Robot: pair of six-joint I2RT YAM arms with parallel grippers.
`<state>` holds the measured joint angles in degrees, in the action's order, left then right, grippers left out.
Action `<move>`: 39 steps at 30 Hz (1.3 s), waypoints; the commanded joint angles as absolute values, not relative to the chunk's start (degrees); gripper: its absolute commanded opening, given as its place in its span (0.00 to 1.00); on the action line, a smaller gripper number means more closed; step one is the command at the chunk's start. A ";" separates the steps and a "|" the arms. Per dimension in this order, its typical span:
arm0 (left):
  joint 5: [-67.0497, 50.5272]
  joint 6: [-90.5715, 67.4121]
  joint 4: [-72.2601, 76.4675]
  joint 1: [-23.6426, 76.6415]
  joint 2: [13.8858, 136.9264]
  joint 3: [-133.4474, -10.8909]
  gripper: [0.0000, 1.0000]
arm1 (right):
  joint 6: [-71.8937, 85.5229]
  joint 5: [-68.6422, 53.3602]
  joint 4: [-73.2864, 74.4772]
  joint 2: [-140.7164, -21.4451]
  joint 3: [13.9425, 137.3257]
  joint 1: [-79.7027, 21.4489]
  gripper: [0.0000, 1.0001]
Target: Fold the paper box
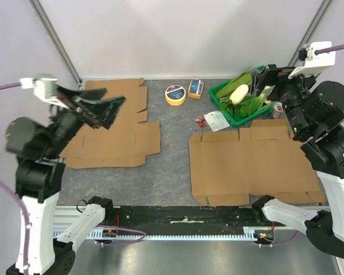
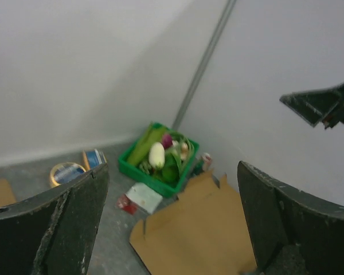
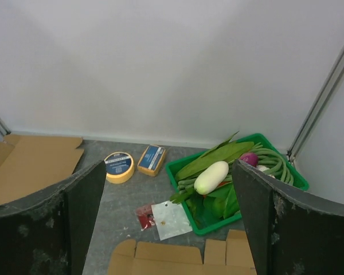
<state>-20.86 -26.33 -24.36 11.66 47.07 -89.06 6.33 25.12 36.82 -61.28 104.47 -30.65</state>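
Two flat brown paper box blanks lie unfolded on the grey table: one at the left (image 1: 112, 134), one at the right (image 1: 252, 166). My left gripper (image 1: 106, 103) hangs raised above the left blank, jaws wide open and empty. In its wrist view my left gripper (image 2: 172, 229) looks across at the right blank (image 2: 200, 229). My right gripper (image 1: 278, 86) is raised near the back right, above the green basket, open with nothing in it. In the right wrist view my right gripper (image 3: 169, 229) frames the right blank's far edge (image 3: 178, 258), and the left blank (image 3: 28, 163) shows at far left.
A green basket (image 1: 219, 97) of vegetables, with a white gourd (image 1: 239, 93), stands at the back right. Near it lie a yellow tape roll (image 1: 175, 94), a small orange-and-blue packet (image 1: 195, 89) and a white-and-red sachet (image 1: 213, 120). White walls close the back and sides.
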 commanded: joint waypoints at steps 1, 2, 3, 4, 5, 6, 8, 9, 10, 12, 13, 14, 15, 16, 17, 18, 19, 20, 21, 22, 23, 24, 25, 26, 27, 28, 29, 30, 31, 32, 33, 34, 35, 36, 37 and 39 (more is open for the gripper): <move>-38.53 -35.04 -19.01 12.47 49.92 -75.80 0.98 | 9.22 18.05 39.90 -61.00 102.05 -30.94 0.98; -39.28 -40.03 -15.42 13.87 49.57 -66.28 0.94 | 9.84 16.71 39.82 -60.65 101.35 -30.94 0.98; -38.33 -41.82 -5.29 18.50 48.70 -61.05 0.93 | 10.28 15.57 39.81 -60.04 100.29 -30.94 0.98; -32.06 -42.88 -1.97 21.33 47.47 -56.39 0.92 | 11.41 13.38 39.29 -59.77 99.76 -30.94 0.98; -28.69 -44.20 2.76 24.14 46.07 -47.64 0.92 | 11.60 12.05 38.85 -59.42 99.06 -30.94 0.98; -25.78 -44.90 6.55 26.87 46.05 -43.72 0.93 | 11.60 10.47 38.33 -58.54 97.49 -31.02 0.98; -19.44 -47.18 15.00 33.55 47.80 -35.21 0.95 | 12.12 8.36 37.53 -57.92 96.07 -30.94 0.98; -18.81 -47.98 17.38 36.71 51.99 -33.42 0.95 | 12.22 8.00 37.53 -57.31 94.93 -30.94 0.98; -17.16 -48.51 21.58 38.22 54.29 -32.01 0.95 | 12.39 7.74 37.36 -56.96 94.49 -30.94 0.98; -14.52 -49.48 25.90 41.81 61.57 -28.49 0.92 | 12.74 7.47 37.09 -55.99 93.00 -30.94 0.98; -13.37 -50.00 31.50 42.53 64.48 -27.26 0.91 | 12.74 7.56 36.65 -55.64 92.38 -30.94 0.98; -12.49 -51.58 34.51 43.24 66.86 -25.16 0.87 | 12.83 7.47 36.65 -55.20 91.24 -30.94 0.98; -11.78 -52.37 36.72 44.11 71.67 -24.35 0.85 | 13.01 7.21 36.39 -54.41 90.71 -30.94 0.98; -11.17 -52.90 39.00 44.56 73.81 -23.82 0.83 | 13.09 7.12 36.13 -54.06 90.27 -30.94 0.98; -10.47 -53.52 42.24 45.00 75.57 -23.38 0.80 | 13.10 7.03 35.95 -53.70 89.31 -30.94 0.98; -9.68 -53.61 43.32 45.70 77.85 -23.47 0.79 | 13.18 6.77 35.86 -53.01 89.04 -30.94 0.98; -8.97 -53.96 45.16 46.05 81.53 -23.38 0.79 | 13.10 6.68 35.69 -52.65 88.69 -30.94 0.98; -8.96 -54.49 48.66 46.23 83.74 -23.47 0.77 | 13.18 6.68 35.60 -52.39 88.07 -30.94 0.98; -8.53 -54.75 49.91 46.49 85.67 -23.81 0.76 | 13.10 6.59 35.51 -51.77 87.81 -30.94 0.98; -8.53 -55.02 50.97 46.58 89.87 -24.25 0.75 | 13.10 6.59 35.07 -51.42 87.45 -30.94 0.98; -8.79 -55.37 53.67 46.58 91.83 -25.30 0.73 | 13.27 6.42 34.89 -51.07 86.67 -30.94 0.98; -9.05 -55.81 54.75 46.67 93.59 -25.75 0.72 | 13.27 6.42 34.54 -50.37 86.23 -30.94 0.98; -9.14 -56.16 55.71 46.58 95.52 -26.27 0.71 | 13.36 6.42 34.19 -49.75 85.79 -30.94 0.98; -9.05 -56.77 56.59 46.67 98.58 -27.50 0.67 | 13.36 6.42 34.02 -49.57 85.09 -30.94 0.98; -8.88 -57.30 57.38 46.67 100.35 -28.03 0.66 | 13.45 6.33 34.01 -49.05 84.82 -30.94 0.98; -8.79 -57.57 58.70 46.67 101.76 -28.39 0.65 | 13.53 6.07 33.84 -48.78 84.64 -31.02 0.98; -8.79 -58.61 59.58 46.84 104.39 -28.91 0.61 | 13.54 6.06 33.75 -48.61 84.64 -30.94 0.98; -9.49 -59.32 61.85 46.76 105.54 -29.18 0.59 | 13.62 5.98 33.84 -48.34 84.73 -30.94 0.98; -10.01 -59.94 63.09 46.84 106.69 -29.88 0.57 | 13.54 6.06 33.66 -48.25 84.73 -30.94 0.98; -10.72 -61.07 63.98 46.93 109.40 -30.49 0.55 | 13.45 6.06 33.58 -48.08 84.81 -30.94 0.98; -11.94 -61.61 64.94 47.37 110.55 -31.11 0.54 | 13.53 6.15 33.49 -47.82 84.81 -30.94 0.98; -12.56 -62.22 65.91 47.55 111.70 -31.72 0.53 | 13.45 6.24 33.40 -47.64 84.81 -30.94 0.98; -13.09 -62.84 66.53 47.90 112.67 -33.12 0.48 | 13.71 6.50 33.31 -47.46 84.81 -30.94 0.98; -13.36 -62.84 66.97 48.51 114.24 -33.74 0.45 | 13.62 6.42 33.22 -47.37 84.81 -30.94 0.98; -13.53 -62.06 66.36 48.86 114.78 -35.23 0.41 | 13.88 6.42 32.96 -47.11 84.73 -30.94 0.98; -14.06 -59.87 64.44 49.83 114.27 -36.91 0.28 | 14.32 6.33 32.87 -46.85 84.46 -30.94 0.98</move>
<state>-12.45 -60.60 61.54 47.88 113.54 -33.28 13.28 6.87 35.59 -47.55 84.73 -30.65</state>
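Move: The left edge of the flat paper box lies roughly 5 cm ahead of the left hand, 27 cm to its right and 53 cm below. The red-and-white packets are about 17 cm farther out than that edge and 9 cm to its right, the tape roll 28 cm farther out and 7 cm to its left; the other cardboard sheet is centred 33 cm left and 15 cm beyond it. From the right hand, the edge lies some 3 cm back, 22 cm left and 52 cm below. The left fingers arrive straddling the left edge of the paper box, after a long fast drop of about 52 cm with 26 cm to the right that eases near the table. The wrist tips down nearly 60 degrees and swings clockwise, while the fingers close from wide open to about a third. The open right hand sinks some 7 cm, turning left and drifting left, then back. ##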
